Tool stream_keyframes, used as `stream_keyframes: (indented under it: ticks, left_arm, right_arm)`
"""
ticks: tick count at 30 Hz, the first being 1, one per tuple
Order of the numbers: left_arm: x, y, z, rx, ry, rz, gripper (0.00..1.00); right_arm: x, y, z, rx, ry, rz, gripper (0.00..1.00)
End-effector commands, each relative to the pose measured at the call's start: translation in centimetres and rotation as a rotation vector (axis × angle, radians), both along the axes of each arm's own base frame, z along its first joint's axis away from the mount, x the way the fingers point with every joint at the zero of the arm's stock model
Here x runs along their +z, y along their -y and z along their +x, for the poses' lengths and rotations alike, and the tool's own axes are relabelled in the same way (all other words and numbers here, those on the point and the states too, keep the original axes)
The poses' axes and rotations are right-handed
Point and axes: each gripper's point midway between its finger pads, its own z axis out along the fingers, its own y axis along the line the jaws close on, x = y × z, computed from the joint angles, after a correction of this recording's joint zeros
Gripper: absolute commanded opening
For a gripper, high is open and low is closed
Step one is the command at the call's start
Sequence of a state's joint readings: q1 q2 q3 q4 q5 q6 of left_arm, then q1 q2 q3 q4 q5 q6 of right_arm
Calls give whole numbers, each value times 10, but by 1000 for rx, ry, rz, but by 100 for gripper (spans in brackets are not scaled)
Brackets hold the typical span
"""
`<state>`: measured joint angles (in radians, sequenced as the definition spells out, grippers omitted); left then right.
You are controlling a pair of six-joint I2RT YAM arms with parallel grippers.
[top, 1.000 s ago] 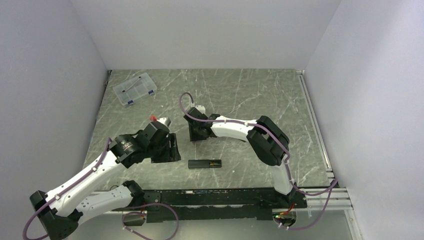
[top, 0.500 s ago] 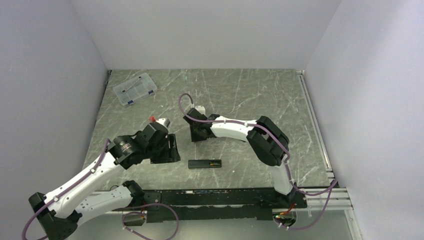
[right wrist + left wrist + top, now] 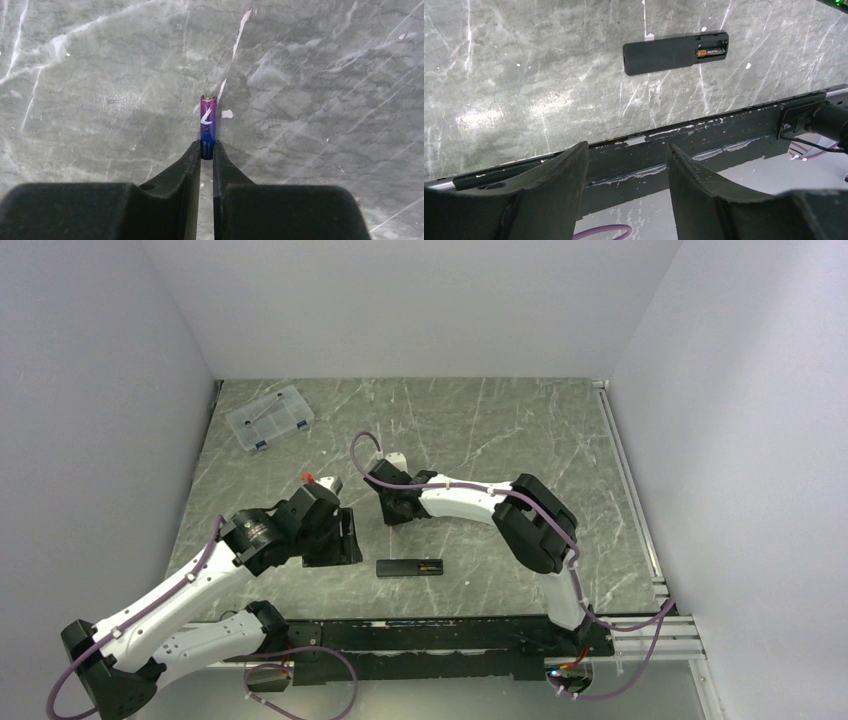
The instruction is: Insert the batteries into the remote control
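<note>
The remote control (image 3: 410,567) lies flat near the table's front edge, a slim black bar. In the left wrist view the remote control (image 3: 664,52) has its compartment open at one end, with a dark, gold-ended battery (image 3: 711,51) seated inside. A blue and purple battery (image 3: 208,125) lies on the marble top. My right gripper (image 3: 207,147) is shut on its near end, and the rest sticks out ahead of the fingertips. Seen from above, the right gripper (image 3: 392,504) is low over the table behind the remote. My left gripper (image 3: 627,147) stands open and holds nothing, left of the remote (image 3: 343,538).
A clear plastic compartment box (image 3: 269,418) sits at the back left. A black base rail (image 3: 704,135) runs along the table's near edge, just ahead of my left fingers, with a purple cable loop (image 3: 601,232) below it.
My right gripper's jaws have closed in on the blue battery, and that wrist has shifted slightly left. The left arm has hardly moved, and the remote lies where it was.
</note>
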<state>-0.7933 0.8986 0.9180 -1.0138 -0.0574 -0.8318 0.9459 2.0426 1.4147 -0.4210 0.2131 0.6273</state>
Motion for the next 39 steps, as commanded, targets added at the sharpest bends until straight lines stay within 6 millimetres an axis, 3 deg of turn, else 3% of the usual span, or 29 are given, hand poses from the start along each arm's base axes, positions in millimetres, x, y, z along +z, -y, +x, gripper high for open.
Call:
stream_keyframes:
  ticks: [1,9,15,28,32,39]
  left_arm:
    - [2,5,3,-3,7,-19,64]
    - [-5,9,3,10,-15,-30,63]
    - [-13,12,3,20,-39,-33,63]
    - [-33,25,12,22,-78,-18,63]
    - [-37,30,12,9,-96,-19,62]
    - [-40,34,13,-4,-103,-20,62]
  right_arm:
    - [-3,12,-4,48,4,-63,0]
    - [24,15,-8,119,62,-20,0]
    - [44,18,-23,214,73,32,0]
    - [77,54,-62,514,164,37,0]
    - [89,59,-82,694,185,59,0]
    - [92,85,-96,873,211,-41,0]
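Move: The purple-blue battery is already pinched in the right hand, close to the table. From that hand the remote's open bay lies about 12 cm back and 8 cm to the right, roughly level; the orange-ended battery sits in its near half, some 13 cm back. The remote's middle is 12 cm back, 3 cm right. From the left hand the remote's middle is some 13 cm right, 3 cm ahead and 15 cm below. The second battery stays pinched by its rear end as the right hand draws it back and to the right, low at first, then climbing nearly 9 cm towards and above the remote's open bay, turning about 40 degrees counter-clockwise. The open left hand sinks about 4 cm and edges right towards the remote, tipping slightly. ##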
